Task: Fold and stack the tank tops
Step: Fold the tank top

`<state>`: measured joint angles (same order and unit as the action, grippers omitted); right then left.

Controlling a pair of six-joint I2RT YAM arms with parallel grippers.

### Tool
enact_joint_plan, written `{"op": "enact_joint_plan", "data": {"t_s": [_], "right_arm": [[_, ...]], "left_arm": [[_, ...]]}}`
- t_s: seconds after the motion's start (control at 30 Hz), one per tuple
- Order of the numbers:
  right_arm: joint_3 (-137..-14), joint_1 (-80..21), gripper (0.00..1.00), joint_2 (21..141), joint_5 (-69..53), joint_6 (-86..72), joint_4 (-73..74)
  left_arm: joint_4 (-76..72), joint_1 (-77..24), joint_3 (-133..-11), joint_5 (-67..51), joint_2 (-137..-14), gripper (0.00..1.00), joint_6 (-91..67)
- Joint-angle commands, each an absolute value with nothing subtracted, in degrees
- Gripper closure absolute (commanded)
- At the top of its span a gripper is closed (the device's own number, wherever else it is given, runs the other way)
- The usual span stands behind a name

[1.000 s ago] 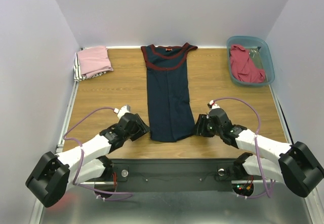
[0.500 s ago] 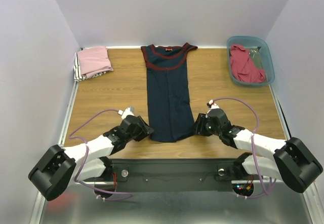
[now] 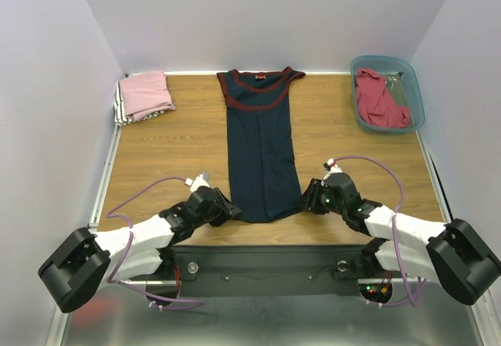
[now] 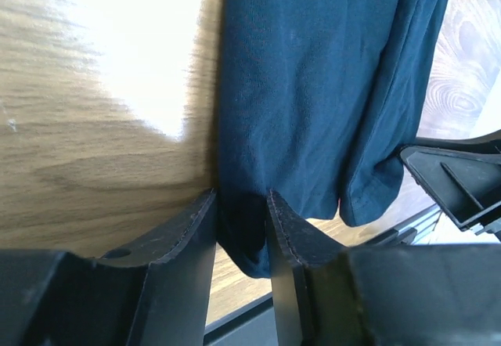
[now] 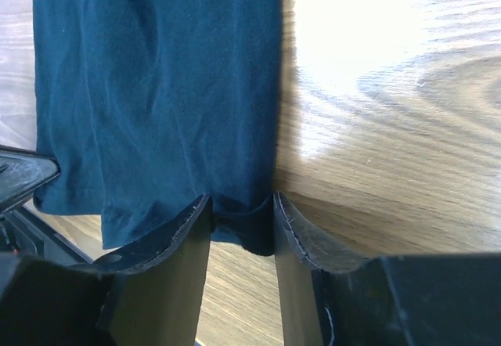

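A navy tank top (image 3: pixel 261 150) with maroon trim lies flat and lengthwise down the middle of the table, neck at the far end. My left gripper (image 3: pixel 232 209) is at its near left hem corner. In the left wrist view the navy cloth (image 4: pixel 313 88) bunches between the two fingers of that gripper (image 4: pixel 241 193), which stand apart. My right gripper (image 3: pixel 307 197) is at the near right hem corner. In the right wrist view, that gripper (image 5: pixel 241 197) straddles a fold of the hem (image 5: pixel 156 88), with a gap left. A folded pink tank top (image 3: pixel 145 93) sits far left.
A teal bin (image 3: pixel 415 88) at the far right holds a crumpled red tank top (image 3: pixel 380 99). The pink top rests on a striped folded cloth (image 3: pixel 121 111). The table's near edge and a black rail (image 3: pixel 258 264) run on the near side of both grippers.
The left gripper has slid inward, and both grippers are at the navy top's near hem corners. Their jaws have narrowed around the cloth. The top itself has barely shifted.
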<state>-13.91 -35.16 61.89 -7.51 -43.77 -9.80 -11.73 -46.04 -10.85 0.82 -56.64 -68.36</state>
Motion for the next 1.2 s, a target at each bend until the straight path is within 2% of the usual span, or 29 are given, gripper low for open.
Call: {"op": "enact_joint_plan", "data": {"t_s": [0.0,0.07,0.1,0.17,0.23,0.37,0.57,0.73,0.83,1.0,1.07,1.17], "right_arm": [[-14.32,-34.98,0.6,62.49,-10.19,-44.38,-10.9],[-14.68,-34.89,0.66,61.7,-10.81,-44.56,-10.81],[-14.85,-34.89,0.69,60.74,-11.59,-44.82,-10.64],[-15.38,-34.89,0.78,59.33,-12.56,-45.96,-10.02],[-16.08,-35.07,0.9,56.45,-13.18,-46.58,-6.78],[-18.01,-36.12,0.99,48.9,-13.53,-47.9,4.0],[-22.31,-40.94,1.0,39.21,-12.84,-50.96,16.86],[-25.05,-52.54,1.0,35.33,-7.49,-56.24,23.02],[-26.1,-58.7,1.0,35.24,-1.77,-59.41,24.08],[-30.92,-59.85,1.0,40.15,9.19,-57.32,24.43],[-33.74,-59.77,0.99,45.14,12.99,-55.12,24.35],[-39.98,-58.28,1.0,54.01,17.4,-51.26,24.26]], "left_arm": [[-7.74,-47.37,-11.69,0.79,-57.48,0.65,-68.91],[-7.82,-47.99,-12.04,0.7,-57.39,0.74,-68.99],[-7.74,-48.34,-12.56,0.44,-56.96,0.88,-68.82],[-7.56,-48.52,-13.01,0.35,-56.52,1.0,-68.03],[-6.86,-49.22,-14.06,-1.75,-55.12,1.0,-67.76],[-1.78,-51.5,-16.16,-2.11,-50.9,1.0,-68.64],[8.59,-56.59,-18.89,-0.79,-43.52,1.0,-70.48],[13.44,-62.65,-19.07,1.56,-38.24,1.0,-75.66],[14.68,-67.04,-18.81,3.16,-36.39,1.0,-79.62],[13.8,-67.42,-21.96,8.34,-37.53,1.0,-78.06],[10.22,-63.04,-23.02,8.36,-39.8,1.0,-74.9],[4.68,-52.84,-24.43,1.34,-44.81,1.0,-67.52]]}}
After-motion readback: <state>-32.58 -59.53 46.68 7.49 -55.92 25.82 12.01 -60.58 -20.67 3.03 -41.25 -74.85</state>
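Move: Between the left hand's open fingers is the tank top's left hem corner, about 1 cm back and 1 cm below, with nothing to the side. The right hem corner sits the same way in the right hand's fingers. From the left hand the neckline is some 35 cm ahead and 7 cm to the right, the near table edge about 10 cm straight back; from the right hand the neckline is roughly 34 cm ahead and 14 cm to the left. Closing on the two hem corners, both hands pinch the cloth, then lift and pull it back about 10 cm over the near table edge, the left rising some 6 cm and the right 9, drawing about 6 cm closer together. Near the end both swing forward again by about 4 cm, keeping their grip, their wrists turning inward towards each other and then partly back. ##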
